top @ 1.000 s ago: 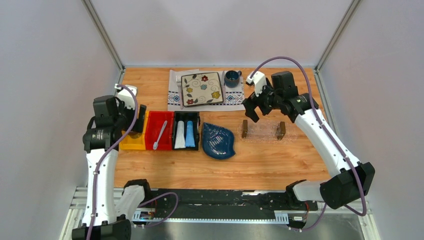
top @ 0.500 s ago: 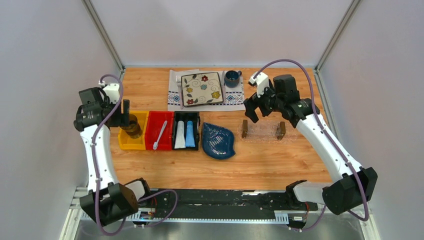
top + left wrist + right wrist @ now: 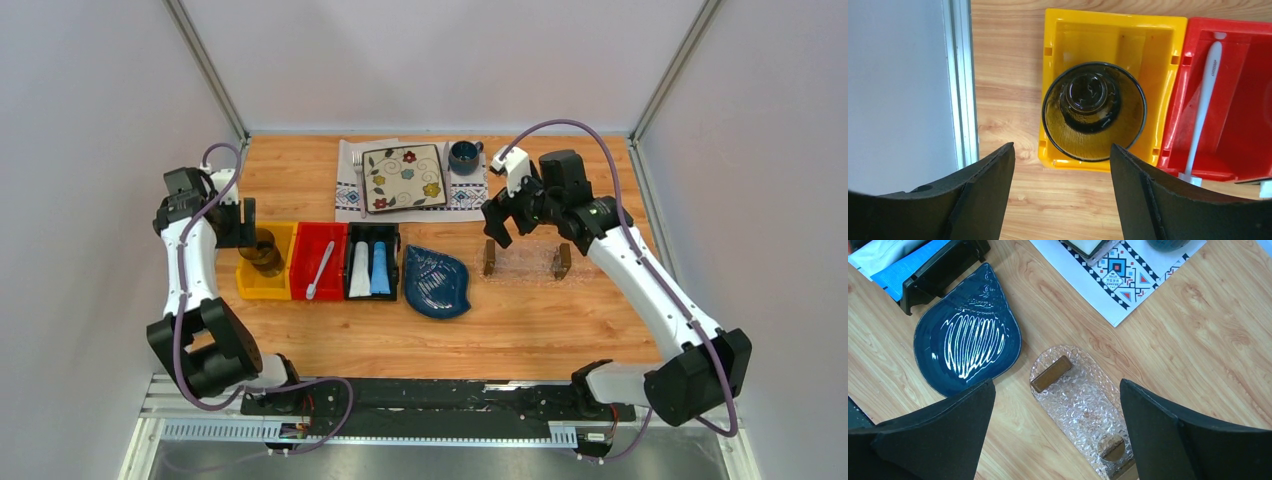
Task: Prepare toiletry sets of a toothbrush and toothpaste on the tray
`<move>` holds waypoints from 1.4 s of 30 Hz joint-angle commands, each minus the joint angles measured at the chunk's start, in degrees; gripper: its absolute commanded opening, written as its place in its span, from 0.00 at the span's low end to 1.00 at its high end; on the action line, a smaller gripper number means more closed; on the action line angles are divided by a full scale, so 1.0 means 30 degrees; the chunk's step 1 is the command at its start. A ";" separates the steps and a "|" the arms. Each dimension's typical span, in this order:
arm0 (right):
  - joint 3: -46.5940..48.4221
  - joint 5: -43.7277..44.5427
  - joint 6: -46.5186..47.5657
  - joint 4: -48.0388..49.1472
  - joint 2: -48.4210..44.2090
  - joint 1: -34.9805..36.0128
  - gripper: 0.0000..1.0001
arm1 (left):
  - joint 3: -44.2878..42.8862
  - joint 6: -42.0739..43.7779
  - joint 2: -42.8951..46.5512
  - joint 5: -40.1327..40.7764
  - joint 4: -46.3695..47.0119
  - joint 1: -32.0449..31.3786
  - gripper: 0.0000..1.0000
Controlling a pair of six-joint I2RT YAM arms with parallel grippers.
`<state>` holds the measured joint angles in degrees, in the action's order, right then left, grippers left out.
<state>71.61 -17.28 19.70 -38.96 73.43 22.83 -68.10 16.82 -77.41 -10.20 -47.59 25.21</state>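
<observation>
The pale toothbrush (image 3: 320,270) lies in the red bin (image 3: 313,248), also seen in the left wrist view as the toothbrush (image 3: 1204,100). Two toothpaste tubes, white (image 3: 359,271) and light blue (image 3: 380,269), lie in the black bin (image 3: 371,236). The clear tray (image 3: 525,263) with brown end blocks sits right of centre, nothing lying in it. My left gripper (image 3: 243,224) hangs open by the yellow bin (image 3: 1063,40), nothing between its fingers (image 3: 983,195). My right gripper (image 3: 1057,383) is open above the tray (image 3: 1083,407), holding nothing.
An amber glass (image 3: 1093,110) stands in the yellow bin. A dark blue leaf dish (image 3: 437,282) lies between the black bin and the tray. At the back are a patterned placemat (image 3: 350,195), a flowered plate (image 3: 403,177) and a dark cup (image 3: 463,156). The metal frame rail (image 3: 959,85) runs close on the left.
My left arm has swung back and left, from over the yellow bin toward the table's left edge, uncovering the glass. The right gripper has stayed over the tray.
</observation>
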 commanded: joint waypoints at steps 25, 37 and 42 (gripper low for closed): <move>0.0914 -0.0188 0.0405 -0.1369 0.1423 0.0505 1.00 | -0.1501 0.0254 -0.5282 -0.1230 0.1656 0.0415 0.50; 0.0328 -0.0100 0.0404 -0.0988 0.1218 0.0505 1.00 | -0.1003 0.0077 -0.4375 -0.2226 0.1070 0.0414 0.43; 0.0064 -0.0100 0.0405 -0.0783 0.1188 0.0505 1.00 | -0.0594 0.0107 -0.3672 -0.2490 0.0836 0.0414 0.42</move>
<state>71.83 -18.04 20.36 -43.51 78.02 23.97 -70.76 16.86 -92.33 -15.11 -44.07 26.02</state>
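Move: The brown glass cup that the left gripper goes for has its middle about 2 cm ahead, 3 cm to the right and 10 cm below it. The middle of its yellow box is roughly 4 cm ahead and 4 cm right. The toothbrush in the red box lies some 14 cm to the gripper's right and 2 cm ahead, the white toothpaste about 22 cm right and 2 cm ahead. From the right gripper the cup is around 46 cm to the left, roughly level with it in reach. Bring the left gripper down about 6 cm and forward some 3 cm onto the left side of the brown cup's rim, one finger outside the wall and the other over the mouth. Narrow the fingers to roughly half their gap meanwhile, tip the wrist about 10 degrees, then ease slightly right. Lower the right gripper about 3.5 cm, wide open and empty, then hold it there. ##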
